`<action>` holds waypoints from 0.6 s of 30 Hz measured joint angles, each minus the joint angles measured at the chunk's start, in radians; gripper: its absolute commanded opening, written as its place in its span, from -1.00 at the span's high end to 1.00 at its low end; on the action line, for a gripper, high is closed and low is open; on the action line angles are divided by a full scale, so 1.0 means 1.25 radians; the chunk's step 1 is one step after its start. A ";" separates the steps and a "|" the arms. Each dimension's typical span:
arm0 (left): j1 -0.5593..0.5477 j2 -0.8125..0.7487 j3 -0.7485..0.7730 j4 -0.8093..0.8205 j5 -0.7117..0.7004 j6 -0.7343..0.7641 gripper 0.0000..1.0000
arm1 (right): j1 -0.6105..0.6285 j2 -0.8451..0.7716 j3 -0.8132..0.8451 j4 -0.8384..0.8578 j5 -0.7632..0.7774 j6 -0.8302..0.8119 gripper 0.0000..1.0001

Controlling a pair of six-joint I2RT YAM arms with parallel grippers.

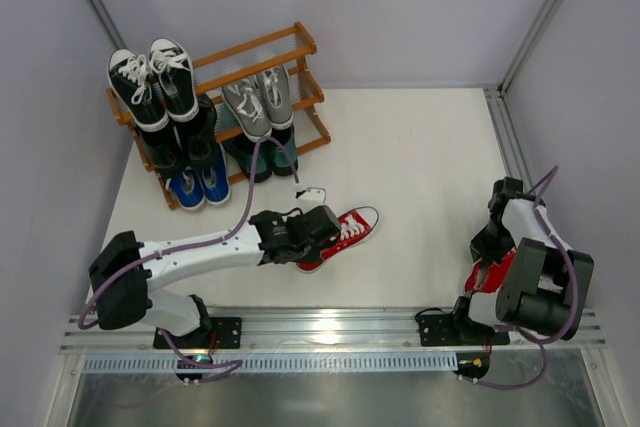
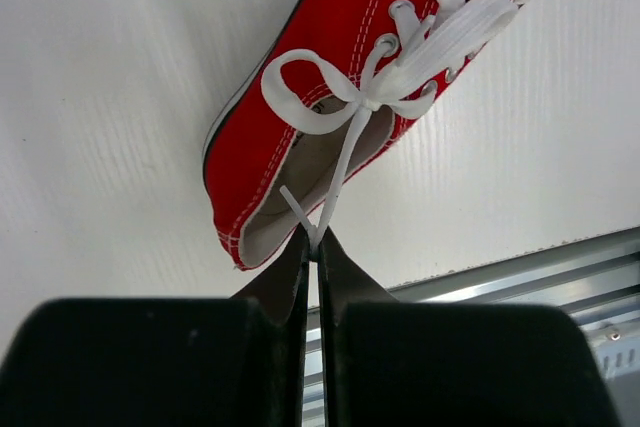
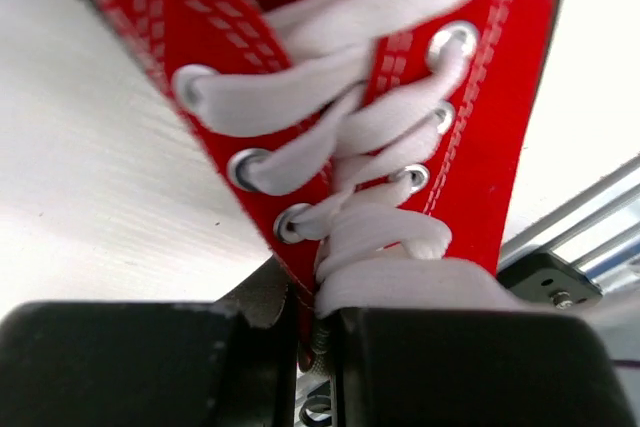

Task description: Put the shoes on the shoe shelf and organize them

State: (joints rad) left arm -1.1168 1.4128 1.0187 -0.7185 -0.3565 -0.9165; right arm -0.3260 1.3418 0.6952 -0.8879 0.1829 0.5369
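Note:
The shoe shelf (image 1: pixel 300 47) stands at the back left. It holds black-and-white sneakers (image 1: pixel 152 82), grey sneakers (image 1: pixel 258 97), black loafers (image 1: pixel 185 142), blue sneakers (image 1: pixel 198 185) and dark green loafers (image 1: pixel 262 155). One red sneaker (image 1: pixel 350 230) lies on the table in front of the shelf. My left gripper (image 1: pixel 322 235) is at its heel, shut on the loose white lace ends (image 2: pixel 335 182) just above the sneaker's opening (image 2: pixel 300 117). A second red sneaker (image 1: pixel 497 272) shows partly under the right arm. My right gripper (image 3: pixel 318 307) is shut on its upper edge beside the lowest eyelets (image 3: pixel 290 222).
A small white piece (image 1: pixel 312 191) is part of the left arm's wrist. The metal rail (image 1: pixel 330 327) with the arm bases runs along the near edge. Walls close in the left, back and right sides.

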 measured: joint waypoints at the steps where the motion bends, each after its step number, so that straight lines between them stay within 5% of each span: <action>1: -0.005 0.000 -0.002 0.006 0.000 -0.013 1.00 | -0.002 -0.012 -0.006 0.005 -0.004 -0.001 0.92; 10: 0.006 -0.023 -0.013 -0.027 -0.072 -0.091 1.00 | 0.231 -0.113 -0.022 0.030 -0.147 0.055 0.92; 18: 0.189 -0.156 -0.124 -0.008 -0.065 -0.029 1.00 | 0.449 -0.116 -0.021 0.082 -0.243 0.156 0.92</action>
State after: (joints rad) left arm -0.8803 1.2179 0.8635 -0.7284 -0.4377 -0.9527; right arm 0.2348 1.1969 0.6693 -0.7853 -0.1207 0.7322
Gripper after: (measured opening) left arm 0.004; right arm 0.115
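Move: My left hand, shut, has the lace end of one red shoe; that shoe's middle lies about 3 cm ahead, 4 cm to the right and some 8 cm below. The green shoes on the shelf are roughly 20 cm ahead and 12 cm left, the blue shoes 14 cm ahead and 26 cm left, both a little lower. My right hand already grips the second red shoe; the first lies about 30 cm to its left, 4 cm ahead and slightly lower. Keeping my pinch on the second red shoe's upper by the laces, I sweep my right hand about 16 cm left, low over the table and rising only slightly, towards the first red shoe, while turning it counter-clockwise and tilting it, some 30 degrees in all. My left hand stays shut on the lace, hesitates, then pulls it about 9 cm left and 4 cm forward towards the shelf, turning counter-clockwise. ##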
